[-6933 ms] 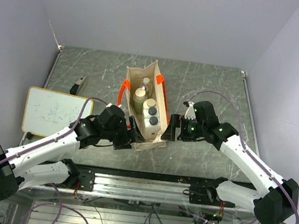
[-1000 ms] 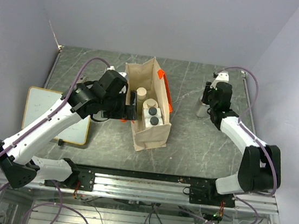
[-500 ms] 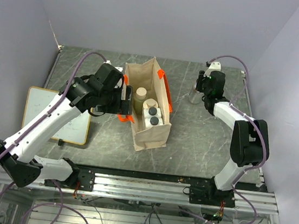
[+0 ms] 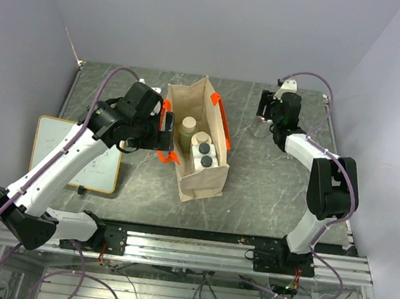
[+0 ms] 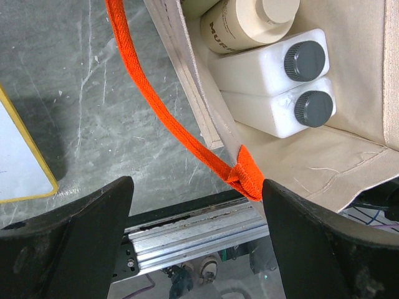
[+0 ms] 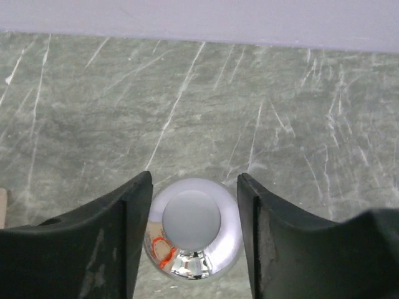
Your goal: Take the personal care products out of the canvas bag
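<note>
The canvas bag (image 4: 202, 180) stands upright mid-table with its mouth open. Inside are two white squarish bottles with dark caps (image 5: 265, 65) (image 5: 269, 112) and two cream-coloured bottles (image 5: 248, 25). My left gripper (image 4: 167, 129) (image 5: 196, 185) hovers open just left of the bag, over its orange handle (image 5: 161, 103), with nothing between its fingers. At the far right, my right gripper (image 4: 269, 111) (image 6: 193, 180) is open around a small clear round bottle with a shiny cap (image 6: 192, 229). That bottle stands on the table, and a thin gap shows beside each finger.
A whiteboard (image 4: 48, 147) lies at the table's left edge, partly under my left arm. A small dark object (image 4: 80, 189) sits just below it. The aluminium rail (image 4: 195, 248) runs along the near edge. The back wall rises close behind my right gripper.
My right jaws have parted from the small round bottle, which now stands on the table at the far right. The left gripper has shifted slightly left, over the orange handle.
</note>
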Robot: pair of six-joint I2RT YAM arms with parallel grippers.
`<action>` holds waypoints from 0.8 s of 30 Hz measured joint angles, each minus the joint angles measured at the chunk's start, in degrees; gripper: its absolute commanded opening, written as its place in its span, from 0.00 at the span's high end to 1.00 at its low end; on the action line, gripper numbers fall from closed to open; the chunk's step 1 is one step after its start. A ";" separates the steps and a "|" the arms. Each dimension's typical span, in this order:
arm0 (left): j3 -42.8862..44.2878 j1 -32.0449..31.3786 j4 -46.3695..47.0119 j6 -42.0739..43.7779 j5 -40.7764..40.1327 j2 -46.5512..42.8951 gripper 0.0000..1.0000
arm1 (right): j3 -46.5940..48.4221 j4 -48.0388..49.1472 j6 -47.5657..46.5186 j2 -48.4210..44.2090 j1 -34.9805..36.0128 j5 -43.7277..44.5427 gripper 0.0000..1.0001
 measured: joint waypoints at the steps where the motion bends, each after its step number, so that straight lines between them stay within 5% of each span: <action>1: 0.00 0.02 0.04 -0.15 0.17 -0.04 0.06 | 0.28 -0.09 -0.07 -0.22 0.00 0.15 0.27; 11: -2.34 0.13 3.85 -4.39 2.89 -2.47 0.07 | 0.94 -14.38 5.35 -13.66 0.00 3.34 0.01; 24: -9.14 0.20 9.01 -7.04 4.13 -6.14 0.07 | -12.17 -42.88 21.24 -43.98 -0.28 -8.26 0.00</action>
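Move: The silver bottle stands right at the right hand, between its part-open fingers, with its middle roughly 5 cm below them. The canvas bag, where the remaining bottles are, lies about 18 cm back and 17 cm left of that hand; its two white bottles are some 22 cm back and 16 cm left, their middles about 8 cm lower than the hand. From the left hand the bag's middle is about 12 cm ahead, 8 cm right and 15 cm below. Letting the silver bottle go, the right fingers carry on opening from about half to full width as the hand lifts some 9 cm clear of it, then draws back about 20 cm in all towards the bag, sinking slightly late on. The hand rolls left side up by 20 degrees and tips its fingers further down. The left hand, wide open, shifts only a little to the right by the bag's handle. ##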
